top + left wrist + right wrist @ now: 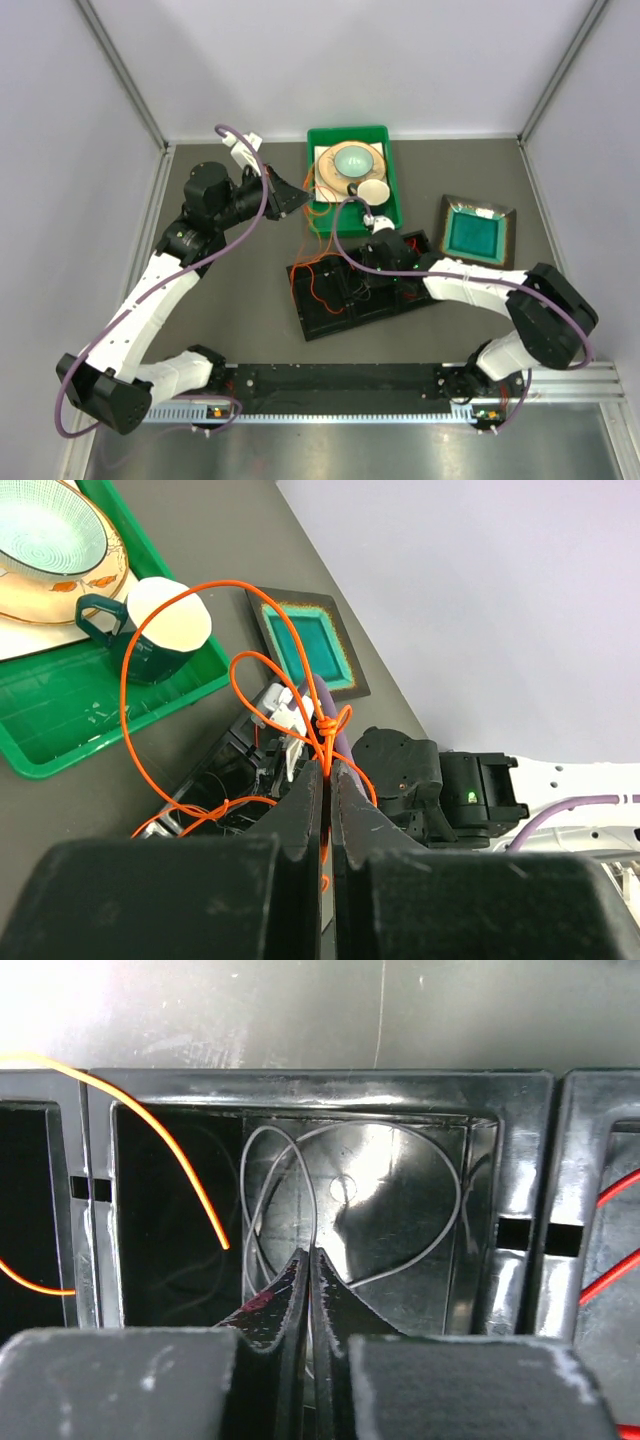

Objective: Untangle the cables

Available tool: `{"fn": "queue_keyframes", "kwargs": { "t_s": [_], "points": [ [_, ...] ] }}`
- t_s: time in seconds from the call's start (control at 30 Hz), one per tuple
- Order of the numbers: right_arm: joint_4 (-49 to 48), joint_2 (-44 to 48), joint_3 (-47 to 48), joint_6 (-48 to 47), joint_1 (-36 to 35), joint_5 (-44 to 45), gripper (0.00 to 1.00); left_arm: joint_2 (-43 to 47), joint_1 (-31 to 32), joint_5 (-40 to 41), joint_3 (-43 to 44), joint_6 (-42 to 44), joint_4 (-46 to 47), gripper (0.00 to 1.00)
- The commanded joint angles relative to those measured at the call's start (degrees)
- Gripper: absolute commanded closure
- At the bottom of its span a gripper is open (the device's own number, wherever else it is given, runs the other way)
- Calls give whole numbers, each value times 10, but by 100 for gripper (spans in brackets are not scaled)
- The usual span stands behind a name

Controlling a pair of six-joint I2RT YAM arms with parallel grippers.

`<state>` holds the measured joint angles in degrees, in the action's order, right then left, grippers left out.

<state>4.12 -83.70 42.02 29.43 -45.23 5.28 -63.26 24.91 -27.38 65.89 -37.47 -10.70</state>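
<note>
My left gripper (328, 772) is shut on the orange cable (124, 695), just below a small knot (331, 724) in it. From the knot the strand loops out over the mug and down into the black tray (345, 312). In the top view the left gripper (297, 200) hangs beside the green bin, with the orange cable (316, 226) trailing to the tray. My right gripper (308, 1256) is down in a tray compartment, shut on a thin grey cable (445, 1225) that loops across the glossy floor. An orange cable end (175, 1150) lies to its left and a red cable (612, 1186) one compartment to the right.
A green bin (392, 200) at the back holds a plate, a pale bowl (352, 160) and a dark green mug (165, 620). A square teal dish (478, 232) sits to the right of the tray. The right arm's wrist (420, 780) is close beyond my left fingers.
</note>
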Motion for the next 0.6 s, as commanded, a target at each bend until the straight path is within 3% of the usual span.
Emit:
{"fn": "queue_keyframes", "kwargs": {
  "t_s": [0.0, 0.07, 0.13, 0.27, 0.43, 0.57],
  "points": [
    [-13, 39, 0, -7, -6, 22, 91, 5, 1, 3, 14, 6, 22, 100],
    [-20, 67, -9, -4, -7, 30, 74, 2, 0, 3, 12, 6, 23, 100],
    [-18, 110, -11, -5, -6, 44, 69, -5, 1, -4, 2, -1, 25, 100],
    [4, 171, -8, -9, -6, 68, 48, -17, 1, -28, -16, -24, 41, 100],
    [8, 223, -7, -4, -6, 82, 34, -27, 4, -51, -35, -67, 89, 100],
    [-31, 249, -18, -4, -6, 54, 30, -34, 11, -64, -14, -95, 132, 100]
  ]
}}
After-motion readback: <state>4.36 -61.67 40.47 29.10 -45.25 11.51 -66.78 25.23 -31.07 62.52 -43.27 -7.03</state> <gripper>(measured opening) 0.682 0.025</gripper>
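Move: The right fingers already hold the grey cable down inside the black organizer's middle compartment, whose centre is about 1 cm ahead and 3 cm below them. The red cable lies some 12 cm to the right and 2 cm farther out; the mug stands about 18 cm ahead and 3 cm right. The left hand still holds the orange cable; the organizer's left compartment is roughly 8 cm back, 3 cm right and 33 cm below it, and the middle one about 2 cm back, 13 cm right. The right fingers open wide and let go of the grey cable, then the hand draws quickly up out of the middle compartment, about 12 cm, drifting slightly right, its fingers tilting up towards forward by some 20 degrees. Late on, the left hand, keeping its shut grip on the orange cable, starts down about 3 cm and a little right, tipping slightly downward. ##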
